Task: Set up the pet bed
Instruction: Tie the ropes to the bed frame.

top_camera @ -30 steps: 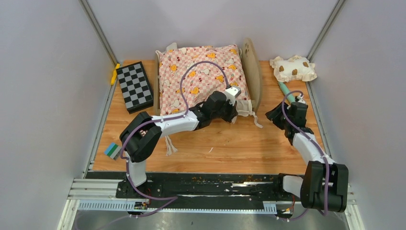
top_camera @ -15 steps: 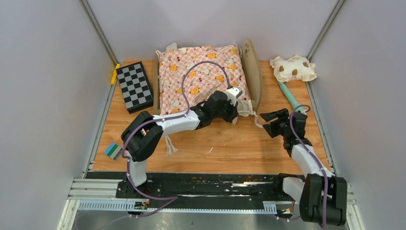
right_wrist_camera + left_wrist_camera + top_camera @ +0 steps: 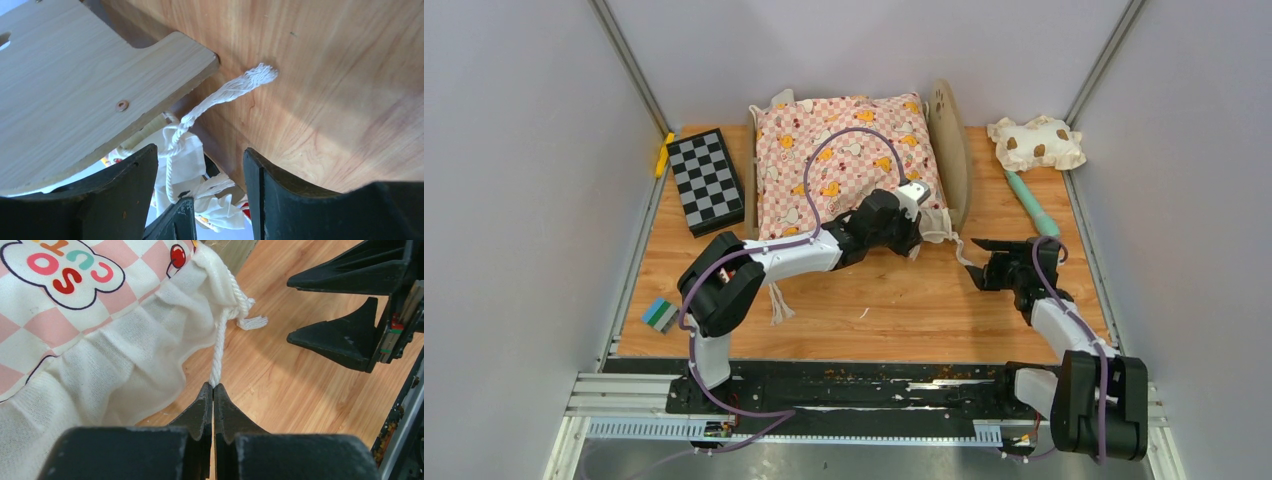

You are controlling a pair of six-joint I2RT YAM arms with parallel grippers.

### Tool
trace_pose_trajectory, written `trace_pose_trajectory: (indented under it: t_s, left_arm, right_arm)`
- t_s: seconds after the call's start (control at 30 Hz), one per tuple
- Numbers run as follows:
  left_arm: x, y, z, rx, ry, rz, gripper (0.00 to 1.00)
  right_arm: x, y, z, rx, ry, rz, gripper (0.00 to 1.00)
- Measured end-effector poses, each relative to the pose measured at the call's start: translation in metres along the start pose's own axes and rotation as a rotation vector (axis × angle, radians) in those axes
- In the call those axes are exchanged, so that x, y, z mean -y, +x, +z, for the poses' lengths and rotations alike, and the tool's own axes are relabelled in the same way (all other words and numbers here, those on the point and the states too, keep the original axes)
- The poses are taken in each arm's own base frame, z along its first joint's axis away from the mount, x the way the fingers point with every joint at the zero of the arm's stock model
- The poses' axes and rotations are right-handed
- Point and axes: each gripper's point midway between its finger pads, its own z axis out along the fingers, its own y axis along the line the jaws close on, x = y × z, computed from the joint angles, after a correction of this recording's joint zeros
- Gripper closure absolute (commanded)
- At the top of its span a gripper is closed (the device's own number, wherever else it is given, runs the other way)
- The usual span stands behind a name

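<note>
The pet bed [image 3: 948,150] stands at the back, a light-wood frame with a paw cutout in its headboard on the right. A pink checkered cushion [image 3: 844,160] covers its base. My left gripper [image 3: 918,236] is at the cushion's near right corner, shut on the cushion's white cord [image 3: 218,360]; the left wrist view shows the jaws [image 3: 213,387] pinching it. My right gripper [image 3: 980,262] hovers open just right of that corner and holds nothing. In the right wrist view its fingers [image 3: 199,150] frame the cord's knot below the headboard [image 3: 75,85]; the frayed cord end [image 3: 235,87] lies on the table.
A checkered box [image 3: 705,180] lies left of the bed, with a yellow piece [image 3: 664,155] to its left. A cream spotted pillow [image 3: 1036,142] sits at the back right, a teal stick [image 3: 1032,203] in front of it. A blue-green block [image 3: 660,314] sits near the left edge.
My right arm turned its wrist and moved only a little near the cushion's corner, and its jaws opened wider. The left arm stayed put, still pinching the cord.
</note>
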Motion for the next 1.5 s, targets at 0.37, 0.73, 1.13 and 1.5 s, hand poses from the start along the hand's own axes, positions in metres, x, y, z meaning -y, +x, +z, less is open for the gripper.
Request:
trace_pose_trajectory:
  t_s: [0.37, 0.73, 1.13, 1.5]
  left_arm:
    - [0.001, 0.001, 0.001, -0.002, 0.005, -0.001, 1.00]
    - [0.001, 0.007, 0.004, -0.018, 0.015, -0.003, 1.00]
    - [0.002, 0.008, 0.004, -0.021, 0.022, -0.003, 1.00]
    - [0.003, 0.008, 0.004, -0.022, 0.025, -0.003, 1.00]
  right_arm:
    - [0.017, 0.003, 0.026, -0.045, 0.077, 0.129, 0.36]
    - [0.014, 0.014, 0.044, -0.075, 0.084, 0.192, 0.37]
    - [0.011, 0.005, 0.061, -0.048, 0.074, 0.256, 0.48]
    - [0.001, 0.000, 0.072, -0.030, 0.055, 0.274, 0.57]
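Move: The cord's loose tail, hanging from the knot at the bed frame's near headboard corner, has its middle about 5 cm ahead of the right hand, 2 cm left and 5 cm below. The knot is roughly 7 cm ahead and 4 cm left, 3 cm below; the left fingertips are some 12 cm left, 3 cm ahead and 4 cm higher. From the left hand, that tail lies about 11 cm right, 2 cm ahead and 9 cm below. The right hand, fingers open, first sinks about 3.5 cm while easing left and slightly forward, then runs forward some 4 cm and a little lower towards the loose tail, rolling about 10 degrees so its left side rises. As it comes in by the headboard corner its fingers narrow by about a third around the tail without shutting, while the left hand keeps its pinch on the other cord end, sinking barely a centimetre. ##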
